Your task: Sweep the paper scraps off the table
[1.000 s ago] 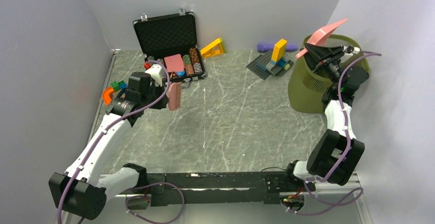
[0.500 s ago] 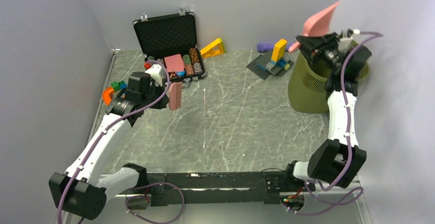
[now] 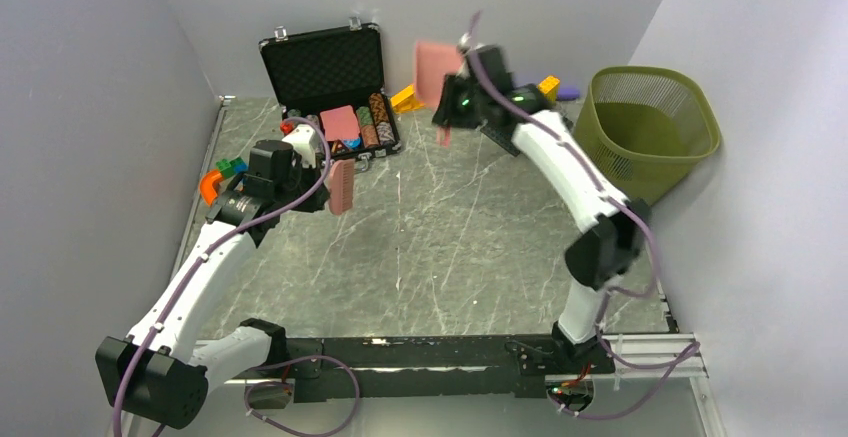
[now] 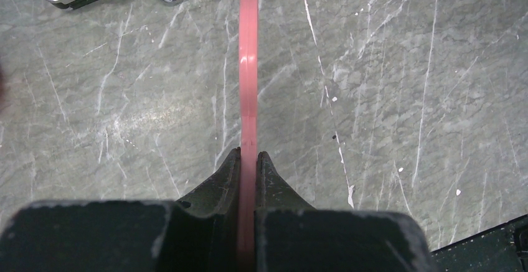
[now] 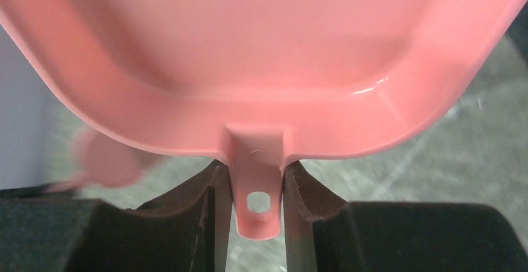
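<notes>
No paper scraps show in any view. The grey marble table [image 3: 450, 227] lies between lavender walls. My left gripper [image 3: 322, 179] is shut on a pink brush [image 3: 340, 187] and holds it upright near the black case; in the left wrist view the brush [image 4: 248, 66] runs edge-on out of the shut gripper [image 4: 248, 157]. My right gripper [image 3: 452, 107] is shut on the handle of a pink dustpan [image 3: 437, 69], held up in the air over the back middle of the table. In the right wrist view the dustpan [image 5: 261, 48] fills the top, its handle clamped in the gripper [image 5: 255, 175].
An olive mesh bin [image 3: 650, 127] stands at the back right. An open black case [image 3: 330, 87] with poker chips sits at the back left, with a yellow block [image 3: 412, 95] beside it. Orange and green blocks [image 3: 218, 179] lie by the left wall. Building blocks [image 3: 547, 85] show behind the right arm.
My right arm has swung left from above the bin to the back middle of the table, carrying the dustpan. The left arm and brush have not moved.
</notes>
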Robot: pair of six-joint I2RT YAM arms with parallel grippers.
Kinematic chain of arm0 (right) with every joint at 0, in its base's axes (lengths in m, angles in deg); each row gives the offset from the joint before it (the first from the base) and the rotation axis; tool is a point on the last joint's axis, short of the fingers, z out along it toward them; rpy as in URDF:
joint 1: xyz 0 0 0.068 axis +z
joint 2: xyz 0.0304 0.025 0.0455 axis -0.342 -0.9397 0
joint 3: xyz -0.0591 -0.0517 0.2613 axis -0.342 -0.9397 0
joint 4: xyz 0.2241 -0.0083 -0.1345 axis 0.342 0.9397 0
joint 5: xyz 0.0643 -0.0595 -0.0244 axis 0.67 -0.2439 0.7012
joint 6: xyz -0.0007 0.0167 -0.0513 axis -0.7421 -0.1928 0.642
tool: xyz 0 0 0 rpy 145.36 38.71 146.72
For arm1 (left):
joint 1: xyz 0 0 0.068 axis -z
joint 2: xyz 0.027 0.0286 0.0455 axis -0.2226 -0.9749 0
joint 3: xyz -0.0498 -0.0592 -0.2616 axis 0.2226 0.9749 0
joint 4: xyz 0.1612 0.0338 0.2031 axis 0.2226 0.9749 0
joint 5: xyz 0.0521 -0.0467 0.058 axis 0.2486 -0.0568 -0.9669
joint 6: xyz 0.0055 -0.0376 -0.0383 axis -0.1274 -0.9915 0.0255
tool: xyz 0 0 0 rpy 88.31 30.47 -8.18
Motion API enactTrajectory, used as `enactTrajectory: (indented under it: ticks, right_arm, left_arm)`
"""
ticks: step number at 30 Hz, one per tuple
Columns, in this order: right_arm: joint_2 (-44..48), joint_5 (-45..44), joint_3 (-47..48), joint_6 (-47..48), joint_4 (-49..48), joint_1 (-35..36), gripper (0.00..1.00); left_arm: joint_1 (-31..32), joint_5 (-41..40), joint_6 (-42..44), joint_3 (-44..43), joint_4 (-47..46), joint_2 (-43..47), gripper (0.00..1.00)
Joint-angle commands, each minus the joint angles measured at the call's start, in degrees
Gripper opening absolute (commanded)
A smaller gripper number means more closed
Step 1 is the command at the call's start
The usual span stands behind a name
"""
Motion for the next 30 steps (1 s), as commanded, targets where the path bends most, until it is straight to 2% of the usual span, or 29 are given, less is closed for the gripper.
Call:
enactTrajectory:
  ticks: [1,7,14,19,21,23,26,27,28,29,30]
  right_arm:
    - [-6.2,-17.7,-1.2,8.7,14.5,3.8,0.0]
    - [-7.5,-18.2,-11.9,8.4,5.0,3.7,0.0]
    - [-16.7,-24.5,-11.0,9.8,5.0,3.5,0.0]
    - [-22.9,-25.8,-8.3,10.6,6.8,2.8,0.02]
    - [-23.8,-25.7,-8.2,10.9,6.7,2.7,0.11]
    - [-23.7,-25.6,-8.7,11.1,6.1,2.6,0.28]
    - [-22.7,-24.8,-10.2,11.4,4.8,2.7,0.61]
    - [-22.0,-24.6,-10.7,11.5,4.3,2.7,0.79]
    - [-21.1,-24.3,-11.5,11.5,3.7,2.7,0.91]
    - [-20.0,-24.0,-12.8,11.7,2.5,2.7,0.99]
    - [-18.5,-23.7,-13.9,11.7,1.5,2.7,0.99]
  left_arm:
    - [-0.3,0.8,0.6,0.1,-2.8,0.0,0.0]
    - [-0.3,0.7,0.7,0.3,-2.6,-0.8,0.0]
    - [-0.5,1.8,0.8,0.0,-3.0,-2.3,0.0]
    - [-0.6,2.4,1.0,-0.2,-3.1,-3.1,0.0]
    - [-0.7,2.2,1.0,-0.2,-2.9,-3.3,0.0]
    - [-0.7,2.1,1.1,-0.2,-2.9,-3.4,0.0]
    - [-0.8,2.4,1.0,0.1,-3.0,-3.5,0.0]
    - [-0.7,2.5,1.1,0.0,-3.0,-3.5,0.0]
    - [-0.7,2.7,1.1,0.0,-3.1,-3.7,0.0]
    - [-0.7,2.7,1.1,0.0,-3.0,-3.8,0.0]
    - [-0.8,3.1,1.1,0.0,-3.1,-3.9,0.0]
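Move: The right hand, gripping the dustpan, is above its landing spot: bare table about 30 cm below, 7 cm to the right and 1 cm back. The chip case stands some 14 cm left and 9 cm ahead of this hand; the brick plate lies 18 cm right and 11 cm ahead. From the left hand, which holds the brush, that spot is about 12 cm ahead, 21 cm right and 20 cm below. The right hand drops the dustpan's height nearly 30 cm onto the table, rolling some 40 degrees, then opens wide. ##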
